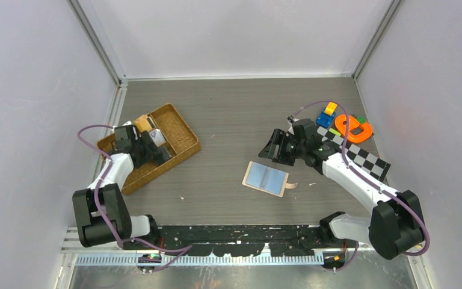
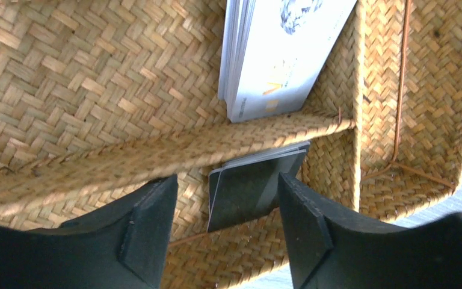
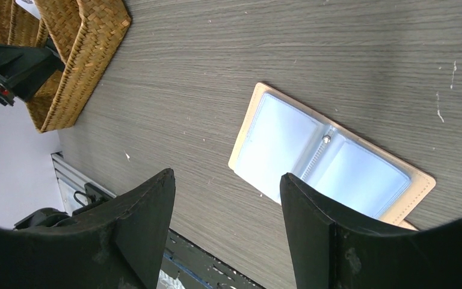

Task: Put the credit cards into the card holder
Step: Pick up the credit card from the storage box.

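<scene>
The card holder [image 1: 266, 177] lies opened flat on the table, pale blue pockets up, also in the right wrist view [image 3: 331, 159]. My right gripper [image 1: 272, 147] hovers open just behind it, nothing between its fingers [image 3: 227, 198]. My left gripper [image 1: 150, 144] reaches into the brown wicker tray [image 1: 180, 129]. Its jaws stand open [image 2: 227, 208] around a small stack of dark credit cards [image 2: 252, 189] leaning in a narrow tray compartment. The right finger is close to the stack's edge; the left finger is apart from it. A stack of pale silver cards [image 2: 277, 54] lies in the compartment beyond the divider.
Woven dividers and walls of the tray [image 2: 96, 78] hem in the left fingers. Colourful toy pieces [image 1: 344, 125] and a checkered board [image 1: 364, 158] sit at the right, beside the right arm. Enclosure walls stand on three sides.
</scene>
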`<act>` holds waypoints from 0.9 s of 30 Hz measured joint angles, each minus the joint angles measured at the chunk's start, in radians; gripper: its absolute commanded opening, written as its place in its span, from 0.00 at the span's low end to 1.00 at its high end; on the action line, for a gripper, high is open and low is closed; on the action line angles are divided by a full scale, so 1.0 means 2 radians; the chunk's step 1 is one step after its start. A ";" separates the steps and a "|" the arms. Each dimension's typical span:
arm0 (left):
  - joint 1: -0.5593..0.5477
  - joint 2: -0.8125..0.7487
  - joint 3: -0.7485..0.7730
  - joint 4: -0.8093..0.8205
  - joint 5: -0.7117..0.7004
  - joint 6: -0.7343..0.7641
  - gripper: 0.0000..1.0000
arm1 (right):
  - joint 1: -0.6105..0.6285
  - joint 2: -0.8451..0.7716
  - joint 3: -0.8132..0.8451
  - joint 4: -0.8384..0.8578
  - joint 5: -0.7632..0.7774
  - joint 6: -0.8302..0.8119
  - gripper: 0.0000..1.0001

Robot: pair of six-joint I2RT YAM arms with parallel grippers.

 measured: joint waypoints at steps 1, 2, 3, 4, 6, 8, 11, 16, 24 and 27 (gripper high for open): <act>0.002 0.004 -0.001 0.008 0.000 -0.001 0.57 | 0.000 -0.003 -0.002 0.000 0.000 0.000 0.69; 0.003 0.006 -0.002 0.015 0.000 -0.002 0.54 | -0.001 -0.005 -0.004 0.000 -0.001 0.000 0.69; 0.003 0.007 -0.003 0.018 0.001 -0.004 0.52 | -0.002 -0.007 -0.006 0.000 -0.001 0.000 0.69; 0.003 0.007 -0.004 0.021 0.000 -0.004 0.51 | -0.002 -0.008 -0.007 0.000 -0.001 0.001 0.69; 0.003 0.007 -0.008 0.029 0.001 -0.005 0.49 | -0.003 -0.010 -0.009 0.000 -0.001 0.002 0.69; 0.003 0.007 -0.014 0.038 0.003 -0.006 0.45 | -0.004 -0.011 -0.011 0.000 -0.002 0.002 0.69; 0.003 0.007 -0.019 0.049 0.007 -0.006 0.41 | -0.005 -0.012 -0.012 0.000 -0.003 0.002 0.69; 0.003 0.004 -0.024 0.056 0.007 -0.005 0.37 | -0.005 -0.019 -0.015 0.000 -0.005 0.003 0.69; 0.003 -0.014 -0.035 0.054 -0.019 -0.005 0.33 | -0.005 -0.029 -0.020 0.000 -0.005 0.005 0.69; 0.003 -0.023 -0.039 0.051 -0.031 -0.005 0.31 | -0.006 -0.034 -0.020 -0.001 -0.006 0.006 0.69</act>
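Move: The front black card in the storage box stands about 2 cm to the right of the left hand, 1 cm ahead and 2 cm below. The white cards lie beyond the divider, some 6 cm ahead and 1 cm right of the hand. The box's big compartment is about 8 cm ahead and 8 cm right. From the right hand the black card is roughly 36 cm left and 2 cm ahead, well below. The left fingers narrow to half their gap, nudge forward, then drag the front black card about 1 cm left. ##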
